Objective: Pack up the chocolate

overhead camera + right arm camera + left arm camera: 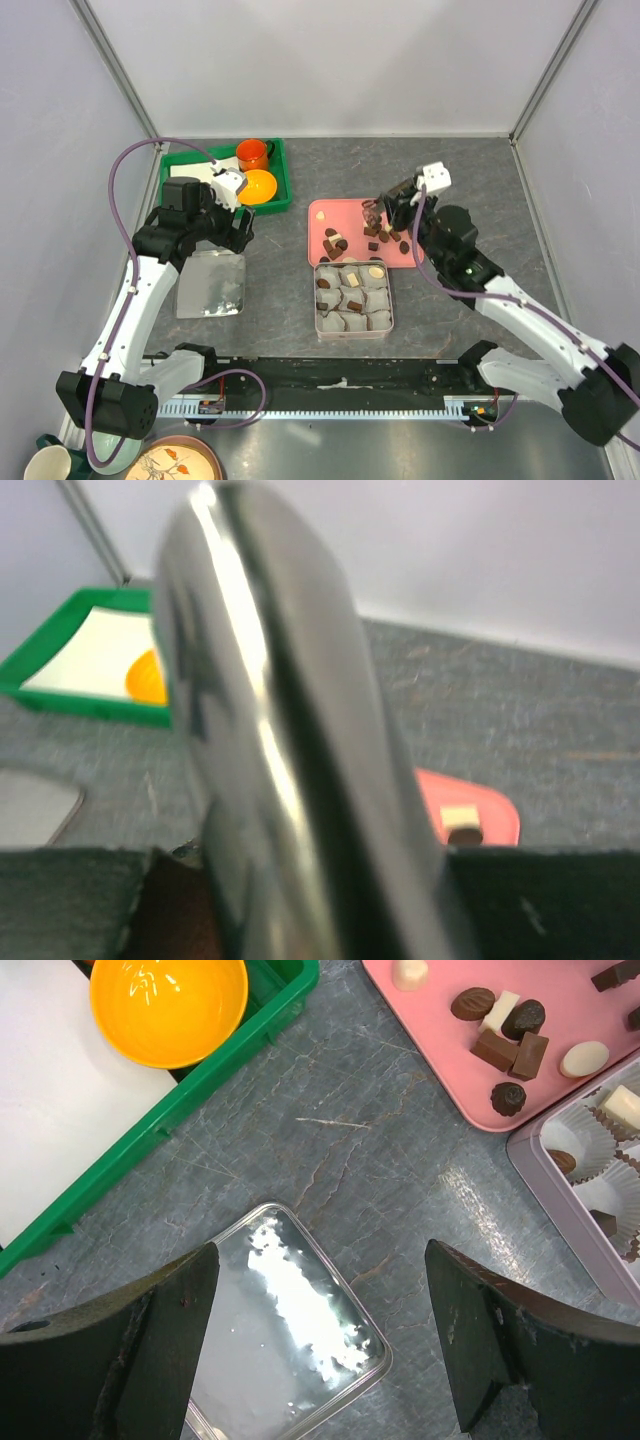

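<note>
Small dark and pale pieces of chocolate (pixel 375 232) lie on a pink tray (pixel 322 212); they also show in the left wrist view as chocolate (pixel 510 1045) on the pink tray (pixel 440 1050). A square tin (pixel 390 300) lined with paper cups sits just in front of the tray, with a few pieces in its cups. My right gripper (pixel 392 210) hovers over the tray. In the right wrist view the right gripper (pixel 300 880) is shut on a shiny metal tool (pixel 260 680) like tongs seen edge-on. My left gripper (pixel 320 1250) is open above the silver tin lid (pixel 280 1330), touching nothing.
A green tray (pixel 180 160) at the back left holds an orange bowl (pixel 258 187), an orange mug (pixel 252 153) and a white sheet. The tin lid (pixel 210 283) lies flat at the left. A cup (pixel 45 465) and a plate (pixel 180 462) sit below the table's near edge.
</note>
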`<state>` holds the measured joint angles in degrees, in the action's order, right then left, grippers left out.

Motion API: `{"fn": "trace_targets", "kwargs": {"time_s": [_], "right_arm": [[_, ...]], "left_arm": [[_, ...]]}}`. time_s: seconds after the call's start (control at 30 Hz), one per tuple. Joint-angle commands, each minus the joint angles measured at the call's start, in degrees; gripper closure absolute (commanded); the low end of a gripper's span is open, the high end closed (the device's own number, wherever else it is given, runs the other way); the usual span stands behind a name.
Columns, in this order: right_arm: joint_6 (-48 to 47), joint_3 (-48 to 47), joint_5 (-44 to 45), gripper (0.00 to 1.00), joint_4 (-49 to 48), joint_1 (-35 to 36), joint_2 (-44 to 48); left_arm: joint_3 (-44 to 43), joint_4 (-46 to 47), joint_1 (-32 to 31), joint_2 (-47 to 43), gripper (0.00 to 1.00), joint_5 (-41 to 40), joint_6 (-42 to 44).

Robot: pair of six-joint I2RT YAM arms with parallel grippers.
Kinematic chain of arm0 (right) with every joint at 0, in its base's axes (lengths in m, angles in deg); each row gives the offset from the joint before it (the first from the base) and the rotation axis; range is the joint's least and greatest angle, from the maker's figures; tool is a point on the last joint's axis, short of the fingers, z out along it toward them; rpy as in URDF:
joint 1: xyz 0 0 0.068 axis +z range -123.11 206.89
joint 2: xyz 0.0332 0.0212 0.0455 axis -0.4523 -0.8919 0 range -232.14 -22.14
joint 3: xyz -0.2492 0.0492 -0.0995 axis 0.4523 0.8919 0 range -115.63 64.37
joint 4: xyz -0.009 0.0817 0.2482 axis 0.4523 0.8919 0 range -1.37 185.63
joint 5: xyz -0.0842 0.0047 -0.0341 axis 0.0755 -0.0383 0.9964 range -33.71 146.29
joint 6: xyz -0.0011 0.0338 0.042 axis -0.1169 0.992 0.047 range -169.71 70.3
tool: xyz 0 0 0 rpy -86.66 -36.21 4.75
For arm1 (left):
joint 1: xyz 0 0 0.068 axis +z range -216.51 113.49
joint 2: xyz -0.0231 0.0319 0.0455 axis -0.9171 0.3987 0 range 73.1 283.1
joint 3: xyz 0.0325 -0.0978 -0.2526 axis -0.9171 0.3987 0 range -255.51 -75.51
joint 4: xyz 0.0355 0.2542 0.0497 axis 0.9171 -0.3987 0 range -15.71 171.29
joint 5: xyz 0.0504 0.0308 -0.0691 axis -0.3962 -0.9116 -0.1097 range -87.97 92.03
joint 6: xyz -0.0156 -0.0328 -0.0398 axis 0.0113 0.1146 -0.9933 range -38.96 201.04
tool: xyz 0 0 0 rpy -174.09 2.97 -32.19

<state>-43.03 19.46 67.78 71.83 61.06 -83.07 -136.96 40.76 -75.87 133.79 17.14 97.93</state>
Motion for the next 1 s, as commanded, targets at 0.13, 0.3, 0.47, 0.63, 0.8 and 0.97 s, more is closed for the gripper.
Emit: {"fn": "trace_targets", "kwargs": {"time_s": [0.13,0.3,0.47,0.63,0.8,0.97], "right_arm": [[4.2,4.7,-0.5,0.83,18.3,6.6,16.1],[6.4,4.2,-2.3,0.83,26.4,8.8,21.0],[8.3,5.4,-5.7,0.82,29.4,9.2,23.7],[9.2,7.3,-8.0,0.8,29.5,9.5,24.0],[9.8,8.1,-10.0,0.79,28.8,9.7,22.9],[9.9,9.3,-9.7,0.76,28.8,9.8,22.9]], "left_arm": [[-0.7,0.4,0.2,-0.6,0.09,-0.2,1.1],[-0.5,0.2,0.2,-0.7,0.09,-0.1,0.5],[-0.7,0.2,0.2,-0.7,0.09,-0.3,0.4],[-1.3,-0.1,0.2,-0.1,0.09,0.2,0.2],[-1.1,-0.1,0.2,0.0,0.09,0.2,0.1],[-0.7,-0.1,0.2,0.0,0.09,0.1,0.0]]}}
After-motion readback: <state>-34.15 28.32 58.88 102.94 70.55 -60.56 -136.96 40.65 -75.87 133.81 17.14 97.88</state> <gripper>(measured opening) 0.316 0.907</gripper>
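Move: The tongs in the right gripper seem to carry a brown chocolate. The empty cup in the box's middle row, right column, is about 15 cm back and 4 cm left of that hand, some 27 cm below. The white chocolate in the cup beyond lies around 8 cm back and 4 cm left, the brown chocolate in the centre cup 17 cm back and 10 cm left; the pink tray's middle is 3 cm ahead, 8 cm left. From the left hand the empty cup is roughly 39 cm right and 11 cm back. Draw the right gripper back about 13 cm from over the pink tray towards the box, fast at first, then slow and let it sink, some 8 cm down in all. Tip the fingers down and swing them counter-clockwise, just under 20 degrees each, bringing the tong tips to the empty right-hand cup. Keep the grip on the tongs unchanged. ##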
